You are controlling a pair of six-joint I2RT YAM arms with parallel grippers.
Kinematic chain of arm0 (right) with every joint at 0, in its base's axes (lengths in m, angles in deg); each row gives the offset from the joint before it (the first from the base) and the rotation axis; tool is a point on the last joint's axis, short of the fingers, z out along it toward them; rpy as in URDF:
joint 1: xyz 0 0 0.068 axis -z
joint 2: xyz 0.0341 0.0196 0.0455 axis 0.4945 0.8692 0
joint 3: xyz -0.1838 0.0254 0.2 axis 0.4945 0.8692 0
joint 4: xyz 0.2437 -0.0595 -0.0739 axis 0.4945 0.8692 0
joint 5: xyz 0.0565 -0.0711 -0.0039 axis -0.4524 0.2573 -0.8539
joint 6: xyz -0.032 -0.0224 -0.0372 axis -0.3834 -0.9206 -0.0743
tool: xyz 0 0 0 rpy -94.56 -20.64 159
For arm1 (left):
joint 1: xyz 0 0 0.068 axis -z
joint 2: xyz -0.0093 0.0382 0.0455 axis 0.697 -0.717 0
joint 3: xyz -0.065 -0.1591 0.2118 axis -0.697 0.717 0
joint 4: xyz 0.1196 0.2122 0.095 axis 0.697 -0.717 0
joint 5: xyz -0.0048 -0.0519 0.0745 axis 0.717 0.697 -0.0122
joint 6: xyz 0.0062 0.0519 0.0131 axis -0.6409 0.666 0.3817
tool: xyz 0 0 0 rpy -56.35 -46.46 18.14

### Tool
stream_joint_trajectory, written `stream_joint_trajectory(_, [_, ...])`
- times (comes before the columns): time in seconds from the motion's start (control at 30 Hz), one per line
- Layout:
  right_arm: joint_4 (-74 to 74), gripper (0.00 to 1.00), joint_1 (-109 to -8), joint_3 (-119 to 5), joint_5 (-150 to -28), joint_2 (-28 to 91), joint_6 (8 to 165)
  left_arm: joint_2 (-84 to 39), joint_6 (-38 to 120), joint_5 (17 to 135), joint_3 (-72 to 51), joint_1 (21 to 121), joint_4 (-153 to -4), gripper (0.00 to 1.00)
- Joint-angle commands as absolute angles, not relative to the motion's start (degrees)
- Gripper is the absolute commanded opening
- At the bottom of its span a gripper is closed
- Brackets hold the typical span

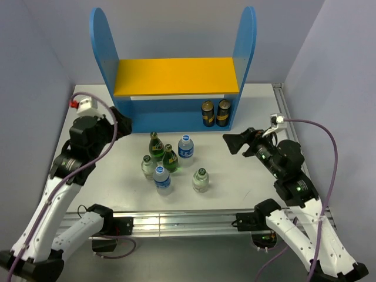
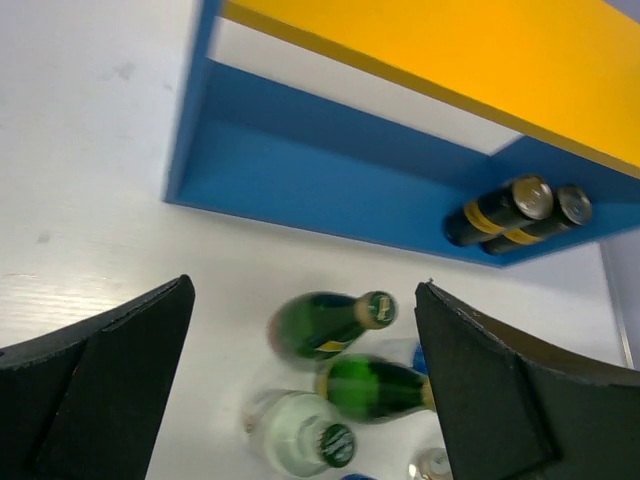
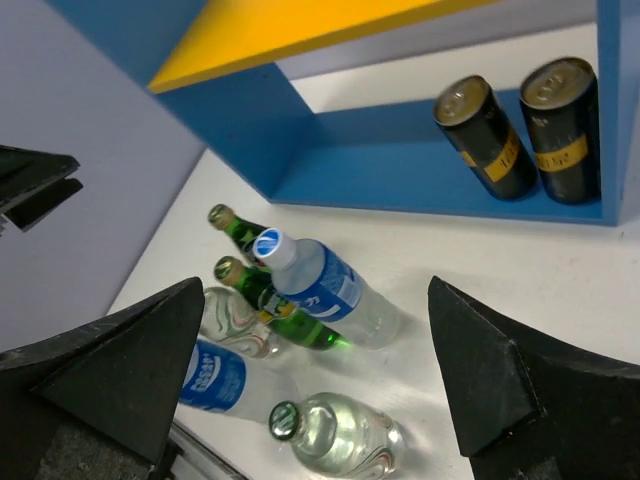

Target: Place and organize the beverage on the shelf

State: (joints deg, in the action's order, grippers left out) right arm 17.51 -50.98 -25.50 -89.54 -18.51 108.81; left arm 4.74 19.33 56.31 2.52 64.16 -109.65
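Six beverage bottles stand grouped on the white table in front of the blue shelf (image 1: 176,76). Two are green glass (image 1: 155,145) (image 1: 170,157), two are clear glass (image 1: 147,167) (image 1: 201,180), and two are blue-labelled water bottles (image 1: 185,147) (image 1: 163,179). My left gripper (image 1: 120,123) hovers open to the left of the group; its wrist view looks down on the green bottles (image 2: 330,322) between its spread fingers (image 2: 110,360). My right gripper (image 1: 235,143) is open to the right of the group, facing the far water bottle (image 3: 320,285). Neither holds anything.
Two dark cans with yellow bands (image 1: 215,113) stand at the right end of the shelf's lower level. The yellow upper board (image 1: 176,75) carries nothing. Grey walls close in on both sides, and the table's metal front rail (image 1: 176,220) runs between the arm bases.
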Motion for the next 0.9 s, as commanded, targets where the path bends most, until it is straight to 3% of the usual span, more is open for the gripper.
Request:
stream_joint_trajectory(0.0, [19.64,1.0,-54.84,-26.73,-87.59,-22.61,106.76,11.52,22.52,47.7,4.67,64.23,-114.35,0.99])
stream_joint_trajectory(0.13, [21.74,1.0,-61.87,-23.81,-79.18,-22.2,105.88,15.12,23.67,45.24,8.8,64.23,-113.99,0.99])
stream_joint_trajectory(0.2, [25.68,0.99,-67.4,-24.25,-62.78,-19.47,108.06,15.4,23.49,45.58,8.81,64.23,-113.9,0.99])
stream_joint_trajectory(0.27, [29.38,0.99,-80.04,-25.56,-48.82,-13.68,111.4,15.57,23.84,46.02,9.25,64.23,-112.59,0.99])
stream_joint_trajectory(0.3, [33.05,0.98,-85.04,-27.31,-36.74,-11.48,116.03,15.57,23.93,45.94,9.43,64.23,-112.41,0.99])
stream_joint_trajectory(0.33, [35.7,0.99,-95.27,-28.46,-30.26,-6.93,119.29,15.4,23.67,45.67,9.08,64.14,-112.93,0.99])
stream_joint_trajectory(0.4, [44.63,1.0,-103.25,-30.83,-20.06,-2.86,132.16,15.48,23.84,45.5,9.16,64.14,-112.93,0.99])
stream_joint_trajectory(0.5, [41.65,1.0,-108.55,-27.53,-18.24,-0.56,136.72,15.83,23.93,45.58,9.16,64.14,-113.02,0.99])
stream_joint_trajectory(0.7, [24.76,0.99,-109.26,-17.5,-23.08,-5.04,131.63,17.06,24.11,45.93,9.34,64.14,-112.85,0.99])
stream_joint_trajectory(0.87, [20.09,0.99,-109.35,-16.69,-23.43,-0.04,130.58,17.24,24.2,46.02,9.25,64.14,-112.85,0.99])
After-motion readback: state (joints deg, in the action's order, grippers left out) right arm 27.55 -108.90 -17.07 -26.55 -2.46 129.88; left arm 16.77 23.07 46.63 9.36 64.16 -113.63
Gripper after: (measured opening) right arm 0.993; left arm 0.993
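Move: Below, behind and left of the right hand stands the clear bottle with the dark green cap: about 8 cm back, 11 cm left, 22 cm down. One blue-label bottle is some 17 cm left and 2 cm ahead of the hand, the nearer one about 27 cm left and 10 cm back. The nearest green bottle lies roughly 23 cm left, 1 cm back. From the left hand the clear bottle is about 28 cm right, 14 cm back, 22 cm down. Coming down on the clear bottle, the right hand first eases back and up a little, then sinks, ending about 14 cm lower, 7 cm left and 6 cm back, fingers wide open. Its left side rolls down some 20 degrees as the fingertips tip lower. The open left hand draws off left and back about 6 cm, away from the bottles. ##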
